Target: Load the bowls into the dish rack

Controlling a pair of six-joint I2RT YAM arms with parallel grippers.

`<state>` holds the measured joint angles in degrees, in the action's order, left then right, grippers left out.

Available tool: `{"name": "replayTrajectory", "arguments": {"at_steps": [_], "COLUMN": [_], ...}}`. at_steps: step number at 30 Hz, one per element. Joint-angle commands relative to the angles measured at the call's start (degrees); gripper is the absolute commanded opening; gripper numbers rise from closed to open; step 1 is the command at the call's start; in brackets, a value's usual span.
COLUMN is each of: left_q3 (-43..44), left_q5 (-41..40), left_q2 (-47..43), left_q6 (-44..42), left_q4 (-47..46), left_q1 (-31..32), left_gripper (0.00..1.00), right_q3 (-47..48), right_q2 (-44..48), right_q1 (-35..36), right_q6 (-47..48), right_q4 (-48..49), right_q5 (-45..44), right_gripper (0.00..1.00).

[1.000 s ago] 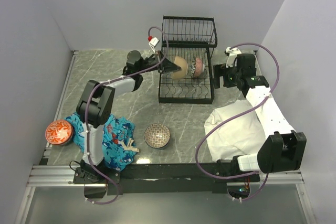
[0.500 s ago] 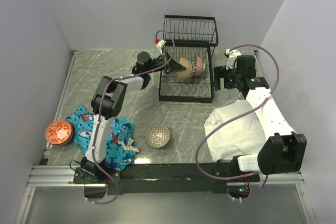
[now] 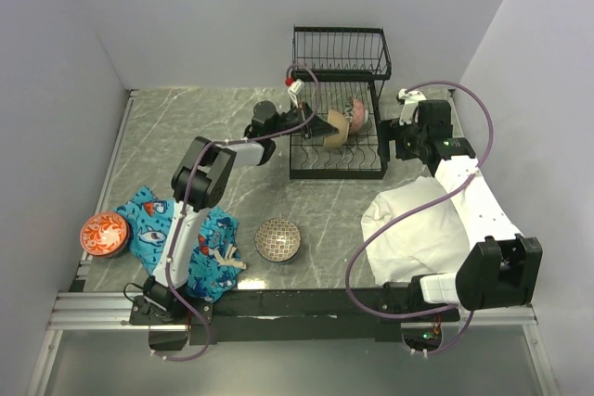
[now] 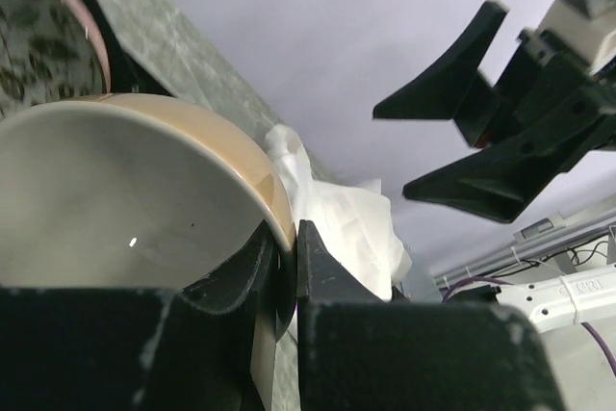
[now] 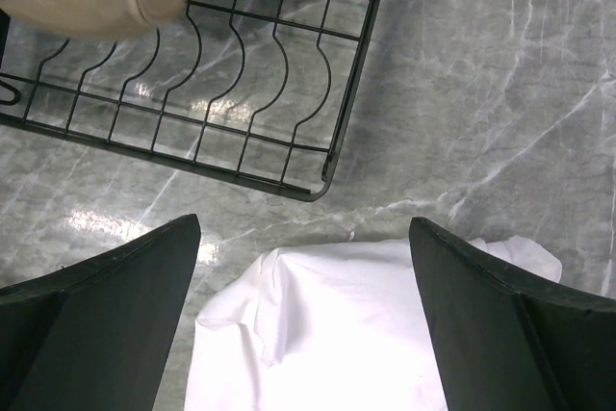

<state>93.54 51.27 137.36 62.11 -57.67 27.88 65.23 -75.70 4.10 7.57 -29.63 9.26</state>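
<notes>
The black wire dish rack (image 3: pixel 340 51) stands at the back of the table. My left gripper (image 3: pixel 318 123) is shut on the rim of a tan bowl (image 3: pixel 338 130) with a white inside (image 4: pixel 106 209), held on edge over the rack's slotted base (image 5: pixel 241 74). Beside it a pink patterned bowl (image 3: pixel 356 115) stands on edge in the rack. A brown patterned bowl (image 3: pixel 277 239) sits on the table in front, and an orange bowl (image 3: pixel 102 234) at the far left. My right gripper (image 3: pixel 393 137) hangs open just right of the rack, nothing between its fingers (image 5: pixel 106 295).
A white cloth (image 3: pixel 418 229) lies under and in front of the right arm, and also shows in the right wrist view (image 5: pixel 318 334). A blue patterned cloth (image 3: pixel 181 238) lies beside the orange bowl at the left. Grey walls close in the table on three sides.
My left arm has reached further right with the tan bowl, and the dish rack has slid a little to the right with it. The right arm has stayed put.
</notes>
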Motion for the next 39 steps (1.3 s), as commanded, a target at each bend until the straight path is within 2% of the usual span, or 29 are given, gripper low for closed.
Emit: {"name": "replayTrajectory", "arguments": {"at_steps": [1,3,6,16,29,39], "left_q3": [-3.35,-6.95,-7.76,3.23,10.61,13.16], "left_q5": [-3.00,-4.85,-8.02,-12.77,-12.33,-9.52], "left_q2": [-5.87,-8.32,-8.78,-4.21,2.91,7.48], "left_q6": [-1.80,-5.22,-8.22,-23.60,-23.79,-18.96], "left_q4": [-7.55,-7.55,-7.02,8.80,6.69,0.64], "left_q1": [1.65,2.35,3.41,4.99,3.33,1.74], "left_gripper": [0.01,0.01,0.01,0.01,0.01,0.01], "right_q3": [0.69,0.77,0.60,-1.60,-1.07,0.51], "right_q2": [0.73,0.82,0.56,0.47,0.20,-1.82], "right_q1": [-0.23,-0.23,-0.32,-0.14,-0.23,-0.06], "right_q6": [0.34,0.34,0.16,-1.24,-1.42,-1.42], "right_q4": [0.10,-0.25,-0.78,1.06,0.45,0.36], "right_q5": [0.15,0.41,1.03,2.35,1.55,1.64], "right_gripper": [0.97,0.97,0.97,0.97,0.97,0.97]}}
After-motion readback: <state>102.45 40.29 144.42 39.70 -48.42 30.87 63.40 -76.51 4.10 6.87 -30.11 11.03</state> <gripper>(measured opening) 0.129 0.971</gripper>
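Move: The left hand already holds the cream bowl by its rim over the rack. Its place, the slots just left of the pink bowl, lies about 4 cm ahead, 5 cm to the right and some 8 cm below. The pink bowl stands about 5 cm ahead and 9 cm right, as low; the rack's front rail runs about 10 cm back, 3 cm right and 12 cm below. From the right hand that place is roughly 9 cm ahead, 11 cm left and 9 cm lower. Keeping its pinch on the cream bowl's rim, the left hand first dips about 4 cm and draws back a little, then lifts most of that again while it shifts right and starts forward towards the pink bowl. It goes on forward and sinks once more to bring the bowl down beside the pink one, ending about 5 cm lower, 5 cm farther out and 3 cm to the right, with the wrist rolled and swung some 15–20 degrees so that the fingertips turn forward and dip slightly; the fingers stay shut. ##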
